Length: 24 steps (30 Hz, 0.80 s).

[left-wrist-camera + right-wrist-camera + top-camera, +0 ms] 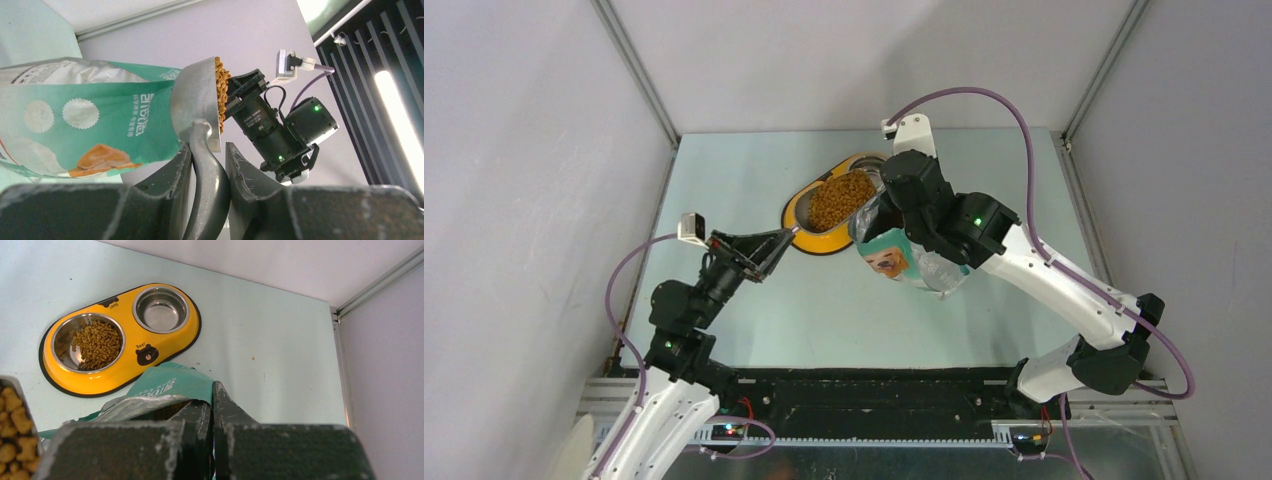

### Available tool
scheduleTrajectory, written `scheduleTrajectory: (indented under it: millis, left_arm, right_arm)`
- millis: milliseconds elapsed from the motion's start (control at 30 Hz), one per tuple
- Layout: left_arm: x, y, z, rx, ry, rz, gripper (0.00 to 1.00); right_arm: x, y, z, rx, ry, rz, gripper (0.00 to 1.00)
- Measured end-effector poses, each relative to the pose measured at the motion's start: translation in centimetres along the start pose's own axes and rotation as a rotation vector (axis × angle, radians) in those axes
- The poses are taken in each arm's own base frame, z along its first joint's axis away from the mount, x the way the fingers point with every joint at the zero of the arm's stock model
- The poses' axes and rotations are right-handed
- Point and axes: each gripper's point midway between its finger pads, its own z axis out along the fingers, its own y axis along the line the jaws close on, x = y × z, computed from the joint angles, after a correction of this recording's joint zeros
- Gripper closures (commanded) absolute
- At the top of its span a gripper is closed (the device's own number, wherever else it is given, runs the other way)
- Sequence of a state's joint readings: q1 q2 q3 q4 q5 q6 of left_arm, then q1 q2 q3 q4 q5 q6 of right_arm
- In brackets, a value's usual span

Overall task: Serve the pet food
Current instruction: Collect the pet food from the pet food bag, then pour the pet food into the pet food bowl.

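The pet food (842, 198) fills the grey metal scoop (192, 107), which hangs above the yellow two-bowl feeder (797, 212). My left gripper (786, 237) is shut on the scoop's handle (207, 170). Kibble (221, 92) shows heaped at the scoop's mouth, right next to the teal-and-white bag (85, 120). My right gripper (212, 405) is shut on the bag's open rim (165, 385) and holds the bag (894, 255) up. In the right wrist view the feeder's left bowl (96, 342) holds kibble and its right bowl (161, 310) is bare steel.
The feeder (120, 372) lies at the back middle of the pale green table (824, 310). Grey walls close in the left, back and right sides. The right arm (1044, 280) stretches across the right half of the table.
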State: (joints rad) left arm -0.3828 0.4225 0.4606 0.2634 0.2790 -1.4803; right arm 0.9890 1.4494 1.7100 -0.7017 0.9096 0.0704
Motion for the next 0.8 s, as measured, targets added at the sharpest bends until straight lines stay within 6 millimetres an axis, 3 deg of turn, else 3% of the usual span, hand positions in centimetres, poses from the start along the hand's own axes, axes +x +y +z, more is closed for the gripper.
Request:
scheduleTrajectory:
  millis: [200, 500, 800]
  left_arm:
    - [-1.0, 0.6, 0.3, -0.043, -0.049, 0.021, 1.00]
    - [-2.9, -0.1, 1.2, -0.073, -0.122, 0.090, 1.00]
    - [-4.8, 3.0, 2.4, -0.169, -0.171, 0.108, 1.00]
  right_arm:
    - [0.0, -0.2, 0.0, 0.009, 0.000, 0.000, 1.00]
    - [0.2, -1.5, -0.7, 0.022, -0.009, 0.008, 1.00]
    - [0.3, -3.2, -0.9, 0.056, -0.016, 0.003, 1.00]
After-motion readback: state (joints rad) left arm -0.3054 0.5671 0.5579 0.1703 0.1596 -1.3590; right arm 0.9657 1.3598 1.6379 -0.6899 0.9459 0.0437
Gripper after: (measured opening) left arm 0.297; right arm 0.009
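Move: Ahead of the left hand, which holds the loaded scoop, the near bowl with food in it lies about 22 cm out, 3 cm to the right and 31 cm below. The empty far bowl is some 33 cm ahead and 14 cm right of that hand, and the bag's mouth 5 cm ahead, 14 cm right. From the right hand, gripping the rim, the bag's mouth is about 5 cm back and 6 cm left; the near bowl is 12 cm ahead, 18 cm left. Carrying the heaped scoop level away from the bag, the left hand goes forward about 5 cm and a little left towards the bowls, swinging some 15 degrees counter-clockwise; it rises slightly, then dips at the end, grip unchanged. The right hand, still pinching the bag's rim, waits briefly, then draws the bag some 3 cm to the right. ##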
